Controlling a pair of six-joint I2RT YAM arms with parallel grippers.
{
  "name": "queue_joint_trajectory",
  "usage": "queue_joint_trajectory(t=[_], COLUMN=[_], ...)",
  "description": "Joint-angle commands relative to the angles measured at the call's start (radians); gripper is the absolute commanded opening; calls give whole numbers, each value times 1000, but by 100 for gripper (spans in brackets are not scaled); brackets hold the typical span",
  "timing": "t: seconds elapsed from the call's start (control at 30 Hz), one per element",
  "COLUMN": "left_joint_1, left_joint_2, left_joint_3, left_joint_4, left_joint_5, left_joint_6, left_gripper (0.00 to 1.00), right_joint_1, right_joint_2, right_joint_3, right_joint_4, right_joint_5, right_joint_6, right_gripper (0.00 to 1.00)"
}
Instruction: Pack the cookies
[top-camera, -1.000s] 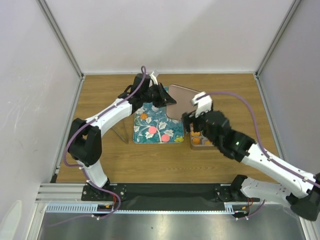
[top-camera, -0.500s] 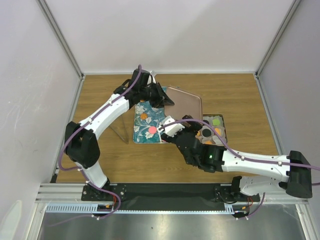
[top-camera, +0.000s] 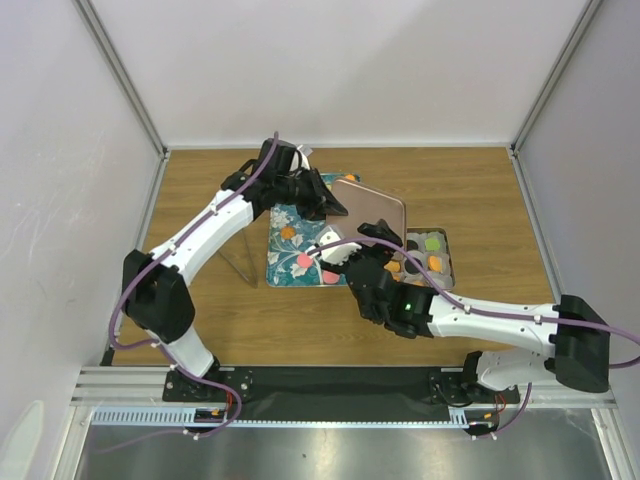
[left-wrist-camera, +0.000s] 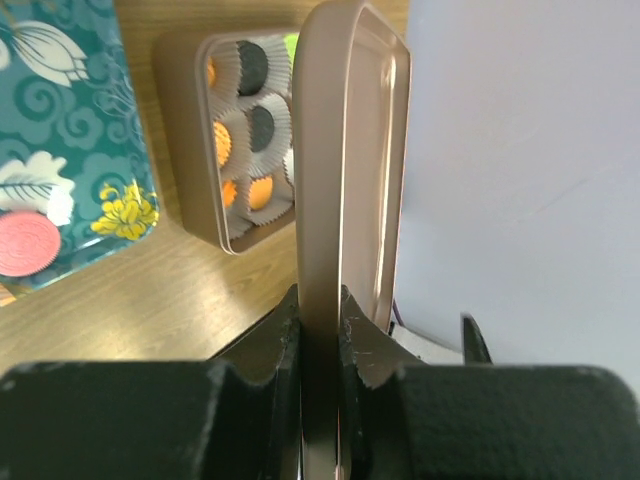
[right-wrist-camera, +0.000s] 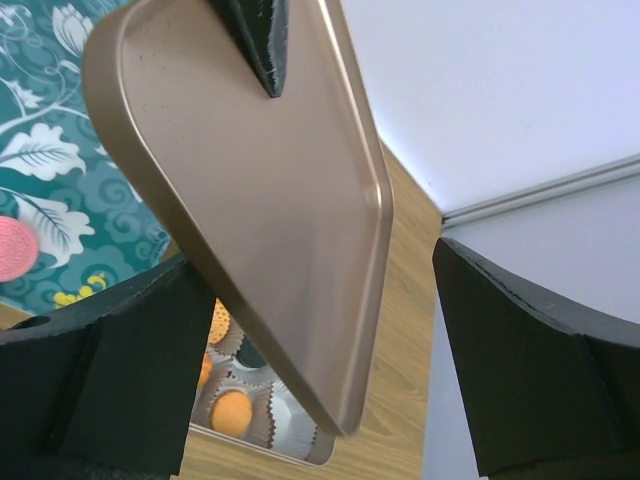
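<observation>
My left gripper (top-camera: 322, 196) is shut on the edge of a copper tin lid (top-camera: 372, 205) and holds it tilted above the table; the grip shows in the left wrist view (left-wrist-camera: 322, 320). The square metal tin (top-camera: 440, 270) stands to the right with orange, black and green cookies (left-wrist-camera: 260, 125) in paper cups. A pink cookie (top-camera: 303, 261) lies on the teal tray (top-camera: 285, 250). My right gripper (top-camera: 372, 240) is open and empty, its jaws wide on either side of the lid's (right-wrist-camera: 250, 180) edge, left of the tin (right-wrist-camera: 255, 405).
The tray's printed flowers show in both wrist views (left-wrist-camera: 60, 120) (right-wrist-camera: 40, 150). The right arm lies across the tray's near right corner and the tin's left side. White walls stand on three sides of the wooden table (top-camera: 200, 300).
My right arm swung round while its open gripper stayed close to the lid. My left gripper kept hold of the lid, shifting it slightly.
</observation>
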Motion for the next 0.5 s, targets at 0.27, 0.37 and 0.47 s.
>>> queue_joint_trajectory(t=[0.27, 0.37, 0.47], left_joint_1=[-1, -3, -3], left_joint_2=[-101, -105, -105], left_joint_3=[-40, -49, -47], left_joint_4=[21, 41, 49], left_joint_5=[79, 99, 104], left_joint_6=[3, -3, 0], left_gripper=[0, 2, 18], right_joint_1=[-20, -18, -12], right_joint_2=[21, 24, 25], right_joint_3=[24, 33, 35], right_joint_4=[126, 133, 147], right_joint_5=[50, 53, 58], right_joint_6=[-104, -121, -144], right_gripper=[70, 54, 38])
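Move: Just ahead of the open right hand is the lid, still pinched in the left hand; its middle is about 6 cm ahead and 3 cm to the right, roughly level in height. The cookie box stands some 15 cm to the right and level fore and aft, the patterned tray about 6 cm ahead and 5 cm left, both about 20 cm below. From the left hand, the lid's middle lies some 2 cm ahead, 7 cm right and 4 cm lower. Closing around the near edge of the lid, the right hand stays almost in place while its fingers draw in from nearly wide open to a bit under half. The left hand keeps its pinch on the lid and lifts it about 2 cm, easing back roughly 1 cm, which brings the near edge in between the right fingers. Whether the right pads touch it yet can't be seen. ##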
